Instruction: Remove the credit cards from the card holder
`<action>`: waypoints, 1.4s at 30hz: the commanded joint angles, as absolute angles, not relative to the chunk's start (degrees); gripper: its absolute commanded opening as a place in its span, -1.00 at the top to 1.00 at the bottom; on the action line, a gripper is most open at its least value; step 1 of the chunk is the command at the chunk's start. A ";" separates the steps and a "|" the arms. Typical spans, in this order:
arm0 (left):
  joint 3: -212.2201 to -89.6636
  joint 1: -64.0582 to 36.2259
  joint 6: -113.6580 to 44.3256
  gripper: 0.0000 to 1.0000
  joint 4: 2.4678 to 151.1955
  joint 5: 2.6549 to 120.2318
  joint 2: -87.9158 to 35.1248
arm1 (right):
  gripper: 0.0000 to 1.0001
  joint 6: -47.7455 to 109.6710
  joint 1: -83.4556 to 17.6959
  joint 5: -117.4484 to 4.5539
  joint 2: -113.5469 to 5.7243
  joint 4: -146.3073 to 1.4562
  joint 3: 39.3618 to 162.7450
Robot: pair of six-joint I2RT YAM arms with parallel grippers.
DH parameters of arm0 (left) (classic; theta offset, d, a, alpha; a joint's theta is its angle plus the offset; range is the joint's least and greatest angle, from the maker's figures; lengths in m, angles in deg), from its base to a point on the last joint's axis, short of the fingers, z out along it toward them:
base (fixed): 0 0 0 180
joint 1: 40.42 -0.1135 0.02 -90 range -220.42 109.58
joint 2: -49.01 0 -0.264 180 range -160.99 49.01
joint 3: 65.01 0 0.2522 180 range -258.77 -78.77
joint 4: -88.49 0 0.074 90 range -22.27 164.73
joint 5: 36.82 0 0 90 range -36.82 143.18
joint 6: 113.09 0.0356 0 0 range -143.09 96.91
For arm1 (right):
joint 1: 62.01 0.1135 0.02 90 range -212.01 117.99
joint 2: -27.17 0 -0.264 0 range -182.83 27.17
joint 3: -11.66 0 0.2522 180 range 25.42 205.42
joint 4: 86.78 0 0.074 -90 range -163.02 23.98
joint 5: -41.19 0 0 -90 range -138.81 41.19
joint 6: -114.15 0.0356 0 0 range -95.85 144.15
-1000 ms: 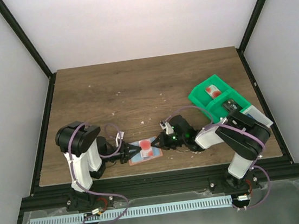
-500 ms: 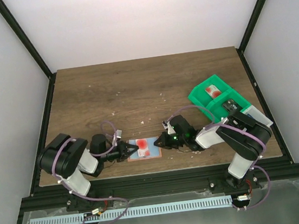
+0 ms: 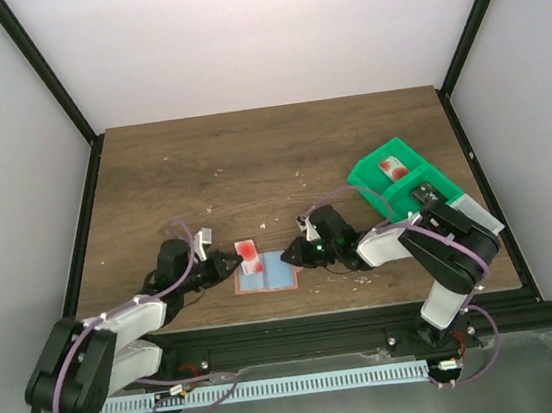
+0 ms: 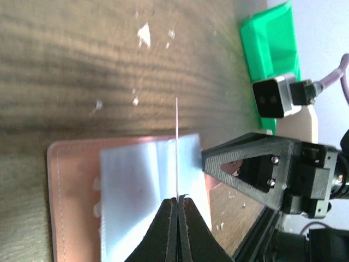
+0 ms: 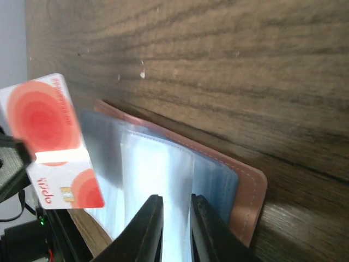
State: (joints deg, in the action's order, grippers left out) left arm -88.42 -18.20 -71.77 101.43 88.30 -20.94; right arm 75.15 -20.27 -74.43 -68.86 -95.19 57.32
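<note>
The card holder [image 3: 269, 274] lies open near the table's front edge, tan-pink rim around light blue lining; it also shows in the left wrist view [image 4: 131, 185] and the right wrist view [image 5: 180, 164]. My left gripper [image 3: 229, 263] is shut on a red and white credit card [image 3: 249, 255], held just above the holder's left end. That card is edge-on in the left wrist view [image 4: 177, 136] and face-on in the right wrist view [image 5: 54, 142]. My right gripper [image 3: 297, 255] is at the holder's right end, its fingers [image 5: 150, 226] slightly open at the lining.
A green compartment tray [image 3: 363, 178] stands at the right, behind the right arm, with a red and white card [image 3: 389, 165] in one compartment; it also shows in the left wrist view [image 4: 270, 54]. White specks dot the wooden table [image 3: 250, 159].
My left arm has risen a little and drawn the red and white card off the holder toward the left and back. The holder now shows bare blue lining. The right gripper stayed at the holder.
</note>
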 commanded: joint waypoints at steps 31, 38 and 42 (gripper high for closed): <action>-102.50 -16.48 -64.39 1.00 81.29 120.92 -7.32 | 0.24 35.08 -21.84 -84.00 -37.39 -35.52 84.39; -104.52 -14.06 -62.62 1.00 79.26 122.70 -7.76 | 0.30 33.73 -21.84 -92.61 -42.18 -35.86 85.79; -105.33 -12.64 -60.88 1.00 77.62 122.33 -8.56 | 0.31 33.70 -21.80 -93.77 -43.91 -36.95 87.34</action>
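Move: The left hand already holds the card by its edge, clear of the pockets, and the right gripper it is carried to lies about 11 cm to its right, level fore-and-aft and 3 cm lower. From the right hand, that card is roughly 9 cm left, about level fore-and-aft and 2 cm higher. The open card holder's middle lies some 5 cm to the right hand's left and 2 cm back, just below its fingertips; from the left hand, the holder is about 5 cm right, 1 cm back and 5 cm below. Keeping its pinch on the card, the left hand lifts it about 13 cm off the holder, then also draws back and a little to the right, turning some 35 degrees clockwise to bring the card in front of the right gripper. The right hand leaves the holder, opens its fingers to about a third and climbs steeply, drawing back and turning counter-clockwise as it nears the top, then sinks a few centimetres towards the card's far right corner, not yet gripping it. ##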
